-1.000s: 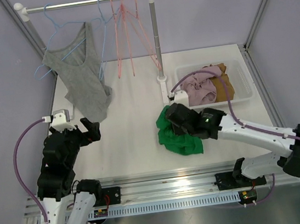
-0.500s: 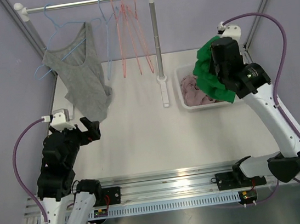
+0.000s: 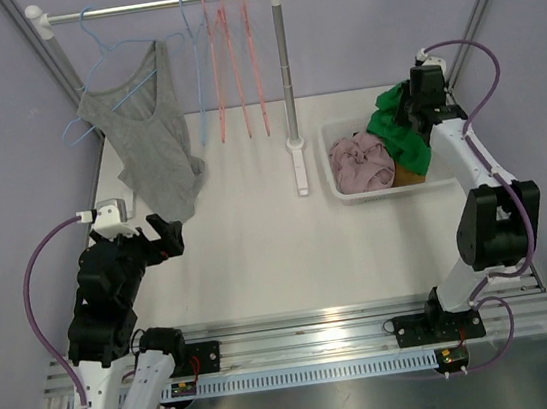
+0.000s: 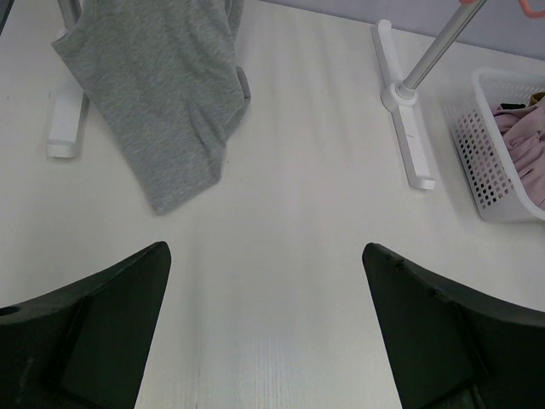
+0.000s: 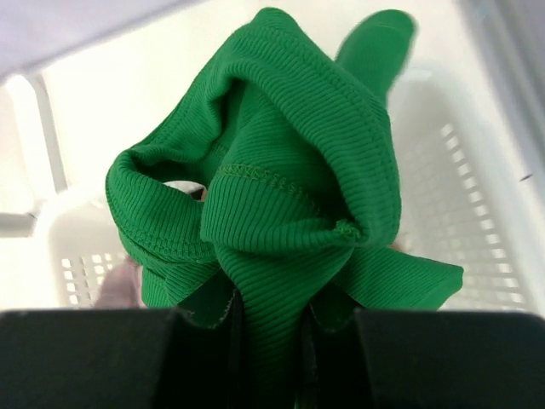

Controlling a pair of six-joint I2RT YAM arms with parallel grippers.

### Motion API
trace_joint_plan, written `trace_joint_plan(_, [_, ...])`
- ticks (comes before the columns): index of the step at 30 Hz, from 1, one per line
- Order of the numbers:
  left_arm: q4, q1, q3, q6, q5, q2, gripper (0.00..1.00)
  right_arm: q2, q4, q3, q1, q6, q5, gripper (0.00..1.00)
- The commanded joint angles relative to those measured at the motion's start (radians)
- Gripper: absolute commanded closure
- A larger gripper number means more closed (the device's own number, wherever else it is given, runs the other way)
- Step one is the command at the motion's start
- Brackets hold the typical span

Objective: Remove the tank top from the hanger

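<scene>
A grey tank top (image 3: pixel 150 145) hangs on a blue hanger (image 3: pixel 90 35) at the left end of the rack, its hem touching the table. It also shows in the left wrist view (image 4: pixel 153 111). My left gripper (image 3: pixel 160 238) is open and empty, well above the table just in front of the tank top's hem (image 4: pixel 265 251). My right gripper (image 3: pixel 420 104) is shut on a green garment (image 3: pixel 400 132) and holds it over the white basket (image 3: pixel 383 193). The bunched green garment (image 5: pixel 281 196) fills the right wrist view, pinched between the jaws (image 5: pixel 268 341).
The rack's right pole (image 3: pixel 283 62) and its white foot (image 4: pixel 409 136) stand between the tank top and the basket. Pink hangers (image 3: pixel 235 68) and one more blue hanger hang empty on the rail. The basket holds a pink cloth (image 3: pixel 358 158) and a mustard one.
My right arm has carried the green garment from the middle of the table up and back to above the basket. The empty hangers are still swinging. My left arm has not moved.
</scene>
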Motion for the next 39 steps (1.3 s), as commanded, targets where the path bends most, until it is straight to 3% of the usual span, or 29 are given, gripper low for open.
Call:
trace_joint_plan(1, [0.057,0.005,-0.001,0.015,0.022,-0.003,0.01,0.015,0.157,-0.092,-0.008,0.051,-0.123,1.00])
trace_joint_plan(6, [0.058,0.005,-0.004,0.015,0.023,-0.015,0.01,0.038,0.158,-0.233,-0.009,0.153,-0.041,1.00])
trace_joint_plan(14, [0.054,0.003,-0.002,0.009,-0.001,-0.018,0.01,0.196,-0.044,-0.167,-0.074,0.224,-0.051,0.98])
trace_joint_plan(17, [0.044,0.003,0.002,0.004,-0.030,-0.018,0.01,0.169,-0.079,-0.150,-0.075,0.236,-0.033,0.74])
trace_joint_plan(18, [0.041,0.005,0.007,0.001,-0.052,-0.018,0.01,0.129,-0.084,-0.148,-0.075,0.247,-0.024,0.56])
trace_joint_plan(21, [0.028,0.003,0.024,-0.002,-0.091,-0.015,0.01,0.045,-0.128,-0.107,-0.075,0.246,0.004,0.40])
trace_joint_plan(27, [-0.064,0.003,0.175,-0.004,-0.193,0.064,0.01,-0.086,-0.280,0.025,-0.075,0.203,0.123,0.20])
trace_joint_plan(28, [-0.090,0.005,0.233,-0.004,-0.197,0.078,0.01,-0.100,-0.299,0.040,-0.075,0.203,0.147,0.01])
trace_joint_plan(34, [-0.089,0.005,0.402,0.035,-0.170,0.175,0.01,-0.230,-0.348,0.085,-0.074,0.149,0.090,0.00])
trace_joint_plan(37, [-0.077,0.005,0.487,0.065,-0.173,0.245,0.01,-0.322,-0.353,0.057,-0.074,0.140,-0.060,0.01])
trace_joint_plan(39, [-0.042,0.005,0.522,0.110,-0.170,0.279,0.01,-0.411,-0.316,-0.017,-0.074,0.125,-0.256,0.01])
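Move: The white basket's middle lies about 18 cm below the right hand, 3 cm back and 4 cm to its left; the pink tank top in it is some 11 cm left, 4 cm back and 18 cm down. The left hand has the grey tank top about 20 cm ahead, 4 cm left and slightly above, with the empty blue hanger some 22 cm ahead, 10 cm right and 10 cm up. Straight down, some 14 cm, the right hand lowers the green tank top it still holds into the basket, tipping its fingers farther down and turning a little clockwise, then opens wide, lets go and climbs about 22 cm, drawing back towards its base. Late on, the open left hand rises about 13 cm in front of the grey tank top, easing left and tilting up. ##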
